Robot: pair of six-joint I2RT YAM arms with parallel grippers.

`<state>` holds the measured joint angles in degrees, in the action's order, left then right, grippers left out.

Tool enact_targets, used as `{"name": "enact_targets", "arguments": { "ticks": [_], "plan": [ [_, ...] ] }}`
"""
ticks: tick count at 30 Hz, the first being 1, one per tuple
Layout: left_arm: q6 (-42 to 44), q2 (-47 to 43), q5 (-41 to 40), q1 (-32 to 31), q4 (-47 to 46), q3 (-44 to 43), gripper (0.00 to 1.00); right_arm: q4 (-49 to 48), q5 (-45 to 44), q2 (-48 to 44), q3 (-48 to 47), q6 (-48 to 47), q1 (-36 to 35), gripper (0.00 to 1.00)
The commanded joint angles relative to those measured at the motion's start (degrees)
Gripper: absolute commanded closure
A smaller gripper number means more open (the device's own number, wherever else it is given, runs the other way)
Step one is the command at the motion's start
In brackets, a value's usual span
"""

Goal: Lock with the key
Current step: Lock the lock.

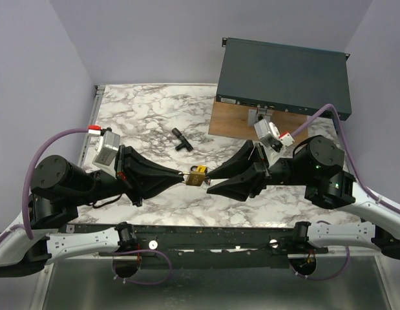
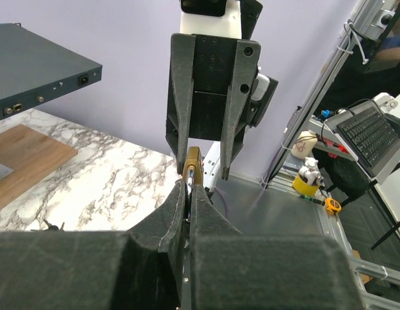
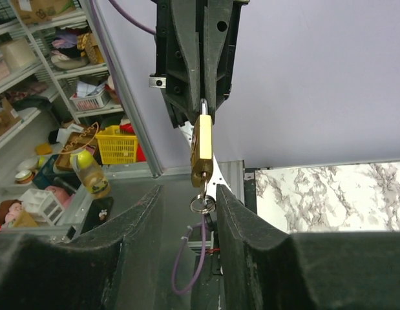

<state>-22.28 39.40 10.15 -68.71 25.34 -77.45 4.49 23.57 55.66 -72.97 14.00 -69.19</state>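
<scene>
A brass padlock [image 1: 197, 175] hangs in the air between the two arms, above the marble table [image 1: 148, 110]. My left gripper [image 1: 185, 175] is shut on its steel shackle; in the left wrist view the lock body [image 2: 192, 165] sticks out past the pinched fingertips [image 2: 198, 194]. In the right wrist view the padlock [image 3: 203, 148] hangs with the key [image 3: 202, 188] in its keyhole and a key ring [image 3: 203, 205] below. My right gripper [image 3: 189, 190] stands open around the key and ring, its pads on either side with a gap and not touching them.
A dark blue-grey equipment box [image 1: 284, 77] sits on a stand above a wooden board [image 1: 232, 119] at the back right. A small black T-shaped tool [image 1: 181, 139] lies on the marble behind the grippers. The table's front edge runs just below both arms.
</scene>
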Motion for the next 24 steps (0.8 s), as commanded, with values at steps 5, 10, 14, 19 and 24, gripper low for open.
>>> {"name": "enact_targets", "arguments": {
  "ticks": [5,10,14,19,24],
  "plan": [
    [-0.57,0.33,1.19,-0.24,-2.65,-0.6,1.0,-0.1,1.56,2.14,-2.07,0.76,0.19,0.66],
    [-0.57,0.07,0.66,-0.24,-2.26,-0.6,1.0,0.08,0.35,1.83,-1.83,0.6,0.19,0.72],
    [-0.5,0.22,0.31,-0.25,-1.93,-0.6,1.0,0.24,-0.3,1.38,-1.78,0.74,0.16,0.77],
    [-0.64,0.27,0.3,-0.26,-1.98,-0.6,1.0,0.61,-0.69,1.03,-1.83,0.79,0.13,0.8],
    [-0.66,0.46,0.23,-0.21,-1.8,-0.82,1.0,0.78,-0.9,0.8,-1.91,0.85,0.15,0.86]
  ]
}}
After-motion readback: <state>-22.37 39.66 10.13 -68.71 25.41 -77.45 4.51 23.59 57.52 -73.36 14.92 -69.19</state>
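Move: The key, standing out of the brass lock with its ring towards the right gripper, has its ring end about 1 cm to the left of the right hand, level and straight ahead within 1 cm. The lock's body is some 4 cm to the right hand's left and 1 cm farther out; the left gripper's tips lie about 8 cm to its left, 2 cm farther out. From the left hand, the ring end is some 7 cm to the right and 2 cm back. Ease the half-open right gripper about 1 cm to the left, sinking slightly, so its fingertips straddle the key's ring end. Keep closing the fingers to about half the starting gap until they pinch the ring end, without turning the wrist. Hold the left gripper still, its shut fingers keeping the lock by the shackle. ##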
